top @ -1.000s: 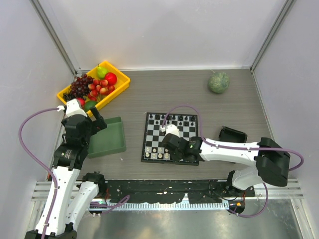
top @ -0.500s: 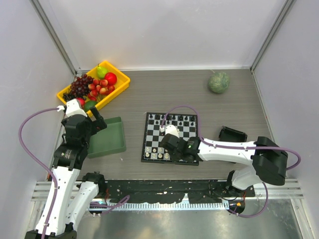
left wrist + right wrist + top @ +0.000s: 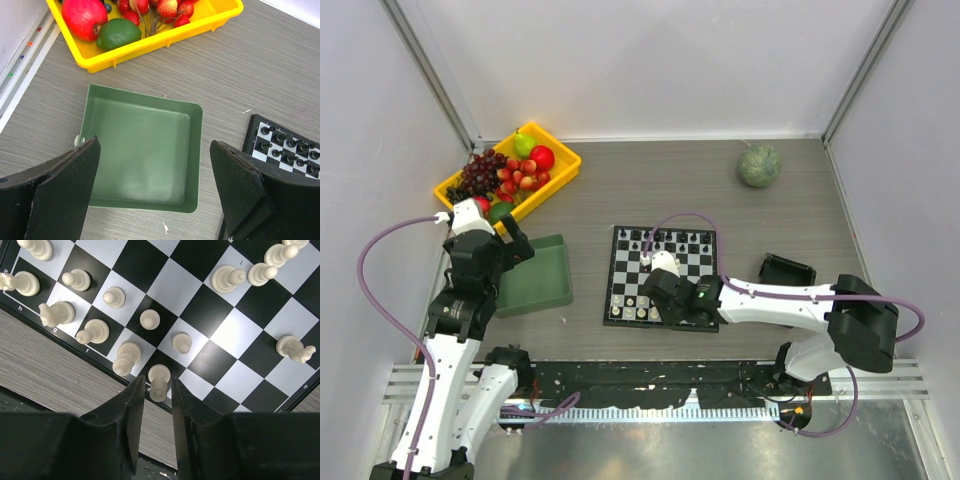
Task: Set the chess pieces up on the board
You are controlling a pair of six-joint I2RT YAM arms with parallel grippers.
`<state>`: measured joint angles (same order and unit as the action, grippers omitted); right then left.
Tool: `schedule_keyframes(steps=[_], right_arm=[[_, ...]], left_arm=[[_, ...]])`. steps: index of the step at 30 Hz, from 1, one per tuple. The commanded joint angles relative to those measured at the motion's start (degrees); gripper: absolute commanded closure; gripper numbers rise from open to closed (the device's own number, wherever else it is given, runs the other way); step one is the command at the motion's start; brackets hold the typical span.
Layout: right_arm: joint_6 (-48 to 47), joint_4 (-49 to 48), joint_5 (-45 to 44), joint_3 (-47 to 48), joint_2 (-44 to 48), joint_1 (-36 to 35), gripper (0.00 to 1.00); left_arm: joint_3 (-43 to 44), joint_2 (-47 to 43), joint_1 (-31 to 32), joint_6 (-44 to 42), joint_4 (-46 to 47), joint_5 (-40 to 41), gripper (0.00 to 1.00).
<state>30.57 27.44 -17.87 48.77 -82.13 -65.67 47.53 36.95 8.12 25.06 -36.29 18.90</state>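
The board lies mid-table, black chess pieces lined along its far edge and cream-white ones gathered at its near left. In the right wrist view several white pieces stand on the board near its edge. My right gripper is low over that edge, its fingers slightly parted on either side of an upright white piece, with slim gaps showing. My left gripper hangs wide open and empty over the green tray, away from the board's corner.
A yellow bin of fruit sits at the back left, beyond the green tray. A round green object rests at the back right. A small black box lies right of the board.
My right gripper's fingers have parted a little around the white piece near the board's edge. The left arm has not moved.
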Motion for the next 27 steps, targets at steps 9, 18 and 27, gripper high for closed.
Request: schedule_keyframes(steps=[9,18,27], right_arm=[[1.25,4.37,-5.59,2.2,8.99,-0.34,0.61],[2.13,5.17,-17.37,1.23,18.05,0.36,0.29],[4.24,24.39,-7.87,18.54,21.74,9.68,0.04]], left_arm=[[0.63,0.05,-0.3,-0.1,1.66,-0.44,0.01],[5.98,4.18,-0.3,-0.62,0.35,-3.25,0.01],[16.02,8.4,-0.3,7.98,-4.14,4.84,0.01]])
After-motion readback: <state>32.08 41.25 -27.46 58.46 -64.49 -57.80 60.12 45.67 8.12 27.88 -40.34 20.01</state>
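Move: Just let go, the tall white piece stands between the right fingertips on the near rank; the white knight out on the board's right part is about 6 cm ahead and 6 cm to the right of this hand. A white pawn stands some 3 cm straight ahead, the nearest loose white piece about 8 cm straight ahead. From the left hand the knight lies roughly 36 cm to the right, 3 cm back and some 20 cm below. The right hand lifts straight up off the tall white piece, its slightly parted fingers clearing the head, then goes on rising to about 13 cm while swinging some 5 cm forward and 5 cm right over the board, to end high above the area of the white knight. On the way its fingers spread to wide open and the wrist tips up and turns clockwise, each by about 15 degrees, while the empty left hand, still wide open, rises about 5 cm and eases a little forward. ##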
